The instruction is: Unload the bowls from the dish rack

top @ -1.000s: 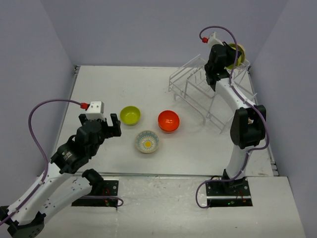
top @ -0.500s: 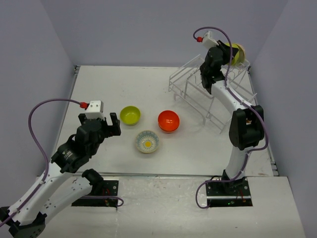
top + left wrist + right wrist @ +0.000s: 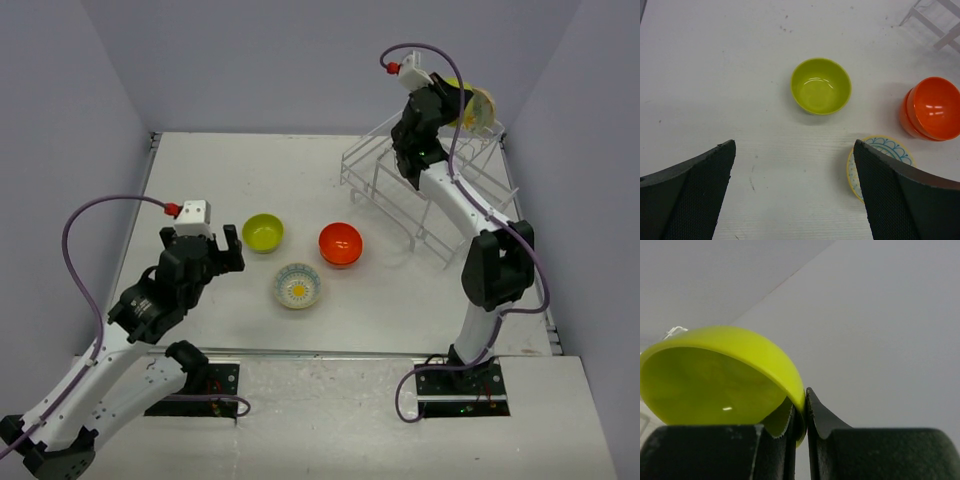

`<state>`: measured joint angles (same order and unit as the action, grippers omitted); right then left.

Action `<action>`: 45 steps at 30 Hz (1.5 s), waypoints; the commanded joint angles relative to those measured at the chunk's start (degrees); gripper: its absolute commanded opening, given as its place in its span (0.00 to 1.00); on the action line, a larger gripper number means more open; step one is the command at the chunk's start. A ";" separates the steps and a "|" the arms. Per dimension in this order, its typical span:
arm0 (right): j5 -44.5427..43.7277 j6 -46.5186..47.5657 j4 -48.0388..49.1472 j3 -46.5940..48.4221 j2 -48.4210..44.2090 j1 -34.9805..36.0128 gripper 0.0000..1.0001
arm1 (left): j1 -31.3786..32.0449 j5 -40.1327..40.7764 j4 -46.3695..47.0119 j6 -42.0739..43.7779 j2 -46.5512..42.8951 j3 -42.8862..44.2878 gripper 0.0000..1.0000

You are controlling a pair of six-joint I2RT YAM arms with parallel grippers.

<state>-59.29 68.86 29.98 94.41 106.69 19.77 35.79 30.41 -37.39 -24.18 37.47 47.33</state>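
Observation:
My right gripper [image 3: 456, 104] is shut on the rim of a yellow-green bowl [image 3: 478, 108], held tilted high above the back of the white wire dish rack [image 3: 378, 185]. In the right wrist view its fingers [image 3: 805, 415] pinch that bowl's [image 3: 715, 380] wall, with the hollow side to the left. Four bowls stand upright on the table: a yellow-green one [image 3: 263, 232], two nested orange-red ones [image 3: 340, 244] and a cream flower-patterned one [image 3: 298, 286]. My left gripper [image 3: 220, 258] hovers open just left of them, with nothing between its fingers [image 3: 792, 150]. The left wrist view shows the yellow-green bowl [image 3: 821, 86], the orange-red bowls [image 3: 932, 108] and the patterned bowl's rim [image 3: 885, 146].
The rack fills the table's back right corner, close to the right wall. Grey walls enclose the table on three sides. A purple cable loops over each arm.
The right arm has lifted the yellow-green bowl higher and slightly leftward over the rack. The left arm has stayed in place.

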 commanded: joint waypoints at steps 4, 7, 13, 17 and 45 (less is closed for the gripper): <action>8.24 -44.61 -45.09 15.14 -7.90 5.80 0.00 | -1.07 -3.59 2.93 0.11 2.25 5.48 1.00; 21.79 -63.38 -65.10 18.79 -8.87 9.93 0.00 | -0.99 -9.56 6.17 -0.51 4.26 10.93 1.00; 51.35 -83.17 -66.80 9.48 -13.88 17.05 0.00 | -0.99 -11.07 8.91 -1.57 15.16 22.00 1.00; 63.39 -91.70 -66.29 7.29 -12.91 18.99 0.00 | -0.90 -8.19 7.25 0.01 21.75 27.54 1.00; 49.29 -97.69 -57.30 -8.27 -21.25 25.14 0.99 | -2.56 0.17 4.24 -4.55 35.13 23.61 0.00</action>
<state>-1.85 -29.43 -26.70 86.54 91.22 44.91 34.61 26.09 -37.60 -24.43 73.19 72.64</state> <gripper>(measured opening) 0.973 0.087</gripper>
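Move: The lime bowl, pinched at its rim in the right fingers just above the rack, is about 27 cm ahead of the open left gripper, 53 cm to its right and 12 cm higher. Right of that gripper on the table are the green bowl (17 cm ahead, 5 right), red bowls (14 ahead, 26 right) and patterned bowl (3 ahead, 16 right), all some 20 cm below. From the right hand, the left gripper is 52 cm left, 27 back, 16 lower; the last rack bowl is 5 cm right, 2 ahead, 6 below. Swing the lime bowl out of the rack area with the right hand, some 35 cm left, 19 cm back and 14 cm down, rolling the wrist round until its fingers point forward-left and down. Bring the left gripper up, then forward and right and back down to meet the bowl; pinch its left rim, then open the right fingers. ##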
